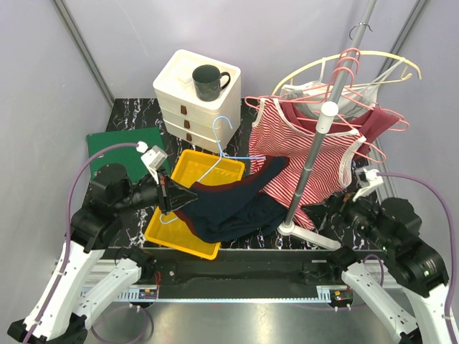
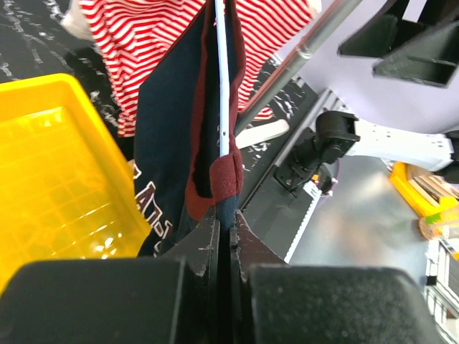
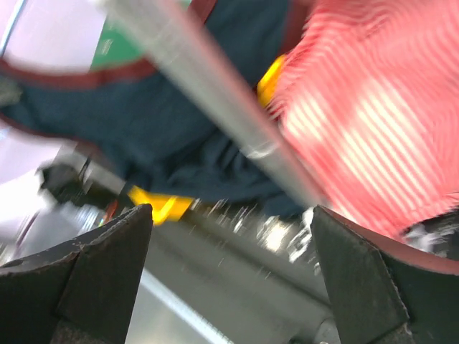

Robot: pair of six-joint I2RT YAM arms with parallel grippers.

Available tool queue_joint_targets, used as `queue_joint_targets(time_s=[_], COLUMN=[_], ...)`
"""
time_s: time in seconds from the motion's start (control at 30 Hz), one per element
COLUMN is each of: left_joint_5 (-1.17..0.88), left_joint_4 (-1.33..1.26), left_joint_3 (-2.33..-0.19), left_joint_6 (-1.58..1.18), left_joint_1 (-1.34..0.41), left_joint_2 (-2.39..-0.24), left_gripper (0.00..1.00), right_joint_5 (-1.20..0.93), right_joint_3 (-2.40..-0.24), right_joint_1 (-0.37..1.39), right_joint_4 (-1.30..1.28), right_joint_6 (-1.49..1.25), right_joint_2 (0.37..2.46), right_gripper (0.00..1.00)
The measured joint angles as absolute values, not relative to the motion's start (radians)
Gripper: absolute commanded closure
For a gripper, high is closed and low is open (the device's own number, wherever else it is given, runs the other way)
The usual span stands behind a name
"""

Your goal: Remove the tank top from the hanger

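Note:
A navy tank top (image 1: 229, 204) with maroon trim droops over the right edge of the yellow bin (image 1: 208, 168). A light blue hanger (image 1: 219, 143) is still threaded through it, its hook standing up over the bin. My left gripper (image 1: 172, 197) is shut on the tank top's left end. In the left wrist view the navy cloth (image 2: 161, 129) is pinched in the left gripper (image 2: 228, 222), and the hanger's pale bar (image 2: 222, 86) runs straight away from the jaws. My right gripper (image 1: 349, 203) hovers open by the stand's foot. The right gripper (image 3: 229, 215) holds nothing and faces the tank top (image 3: 179, 122).
A metal stand pole (image 1: 315, 150) rises right of the tank top, carrying a red-striped top (image 1: 301, 150) and pink and yellow hangers (image 1: 358, 64). A white drawer unit (image 1: 193, 93) with a dark mug (image 1: 208, 81) stands at the back. A green board (image 1: 122, 147) lies at the left.

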State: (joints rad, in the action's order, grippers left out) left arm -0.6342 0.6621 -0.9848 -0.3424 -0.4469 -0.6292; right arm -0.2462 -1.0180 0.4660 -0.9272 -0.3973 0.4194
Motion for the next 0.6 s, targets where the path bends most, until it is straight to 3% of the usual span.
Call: queue_joint_targets(time_s=[0.33,0.47,0.6], left_joint_5=[-0.717,-0.742,-0.740], left_joint_4=[0.595,0.542,0.494], left_joint_3=[-0.961,-0.948,-0.961], left_joint_6=[-0.353,-0.380,-0.382], left_joint_1=[-0.449,-0.478,-0.604], left_joint_2=[-0.670,-0.692,-0.782], left_gripper=[1.00,1.00,1.00], right_joint_5=[0.151,0.200,0.185], right_joint_3=[-0.918,-0.835,-0.837], right_joint_1=[0.467,0.467,0.467], right_joint_4=[-0.741,-0.622,-0.538], right_joint_6=[-0.355,-0.323,-0.313], right_joint_2=[0.317,0.332,0.416], right_gripper=[0.00,0.00,0.10])
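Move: The navy tank top's free shoulder, at the far arm of the blue hanger, is about 11 cm ahead and 7 cm left of the right hand, some 2 cm lower. The rack pole stands roughly 7 cm ahead and 2 cm left, with the striped top's middle 12 cm ahead, straight in line and slightly lower. From the left hand, which pinches the near shoulder over the hanger, that free shoulder is about 19 cm right, 6 cm ahead and a little lower. Swinging first right, then forward in an arc, the right hand ends about 9 cm farther out and 4 cm to the right, beside the rack pole and nearer the free shoulder; its wrist turns some 25 degrees clockwise and tips up towards level, fingers still wide open. The left hand keeps its pinch on tank top and hanger, easing right slowly, then faster, about 5 cm in all, turning clockwise and bringing the shoulder towards the pole. ##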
